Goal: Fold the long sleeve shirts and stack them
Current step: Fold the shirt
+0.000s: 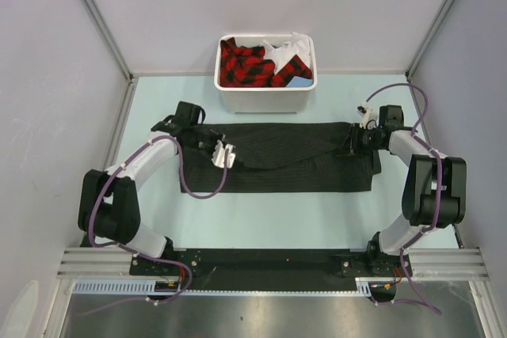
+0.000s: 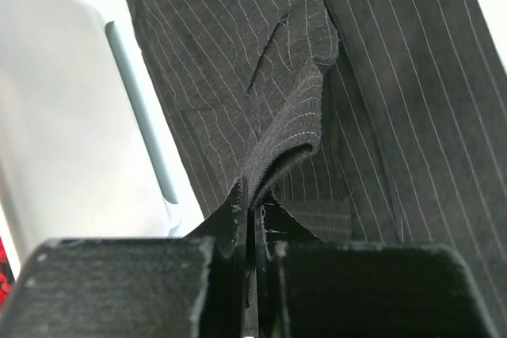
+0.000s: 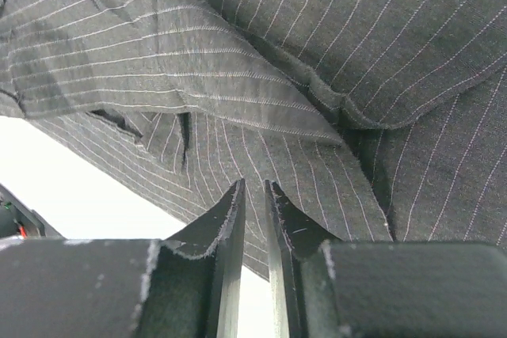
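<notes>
A black pinstriped long sleeve shirt lies spread in a wide band across the middle of the table. My left gripper is at its left end, shut on a raised fold of the cloth. In the left wrist view that fold runs straight into the closed fingertips of the gripper. My right gripper hovers over the shirt's right end. In the right wrist view its jaws stand a narrow gap apart with nothing between them, and the pinstriped shirt lies beyond.
A white bin stands just behind the shirt at the back centre, holding red-and-black checked clothes and pale cloths. White walls close the table in on the left, right and back. Bare light-blue tabletop lies in front of the shirt.
</notes>
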Controlling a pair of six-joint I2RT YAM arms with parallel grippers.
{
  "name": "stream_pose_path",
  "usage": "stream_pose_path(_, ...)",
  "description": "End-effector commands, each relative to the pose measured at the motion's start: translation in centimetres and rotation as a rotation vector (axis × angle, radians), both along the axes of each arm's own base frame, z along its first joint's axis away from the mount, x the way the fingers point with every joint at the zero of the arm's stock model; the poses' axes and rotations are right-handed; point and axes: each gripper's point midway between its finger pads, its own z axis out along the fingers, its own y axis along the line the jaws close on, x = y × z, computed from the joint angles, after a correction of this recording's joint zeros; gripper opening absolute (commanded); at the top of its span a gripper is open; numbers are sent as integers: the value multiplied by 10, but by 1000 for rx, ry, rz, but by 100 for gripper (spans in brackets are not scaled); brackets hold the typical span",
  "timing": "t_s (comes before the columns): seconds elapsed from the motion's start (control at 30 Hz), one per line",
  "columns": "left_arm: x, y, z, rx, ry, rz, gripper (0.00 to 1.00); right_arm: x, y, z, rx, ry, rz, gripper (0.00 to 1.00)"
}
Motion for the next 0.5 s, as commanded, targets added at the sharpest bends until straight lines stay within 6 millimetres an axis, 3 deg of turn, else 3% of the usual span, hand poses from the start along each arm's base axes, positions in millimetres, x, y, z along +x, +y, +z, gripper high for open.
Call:
stream_pose_path(0.0,0,6,-9,12,-107,-140,0,5,-8,17,-56,-57,30,21)
stream_pose_path(0.27,26,23,-43,74,-254,-189,3,6,-6,24,-49,-53,32,21)
stream_pose_path(0.3,29,25,-45,78,-260,-177,14,6,-5,26,-50,-55,33,21)
stream_pose_path(0.33,32,30,-49,100,-262,-155,39,5,-5,27,-52,-58,36,21)
stream_pose_path(0.43,51,53,-41,92,-236,-8,67,5,-7,37,-67,-63,37,23)
stream_pose_path(0.47,56,69,-40,85,-171,101,68,6,-9,44,-78,-78,33,24)
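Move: My left hand, shut on a pinch of the shirt, is taking it to a spot on the folded shirt's left part, about 2 cm ahead, 4 cm to the left and 8 cm below. The shirt's left end lies some 13 cm to the left and 1 cm ahead of the hand. The white bin's middle is roughly 20 cm ahead and 11 cm to the right. From my right hand that spot is about 39 cm left, 1 cm ahead and a little below. I lower my left hand about 6 cm onto the shirt's left part, carrying the pinched cloth some 4 cm to the left and a couple of centimetres forward, slowly at first and then dropping faster. Only near the bottom do my fingers open, to more than half their width, and let go of the cloth, with the wrist barely turning. ##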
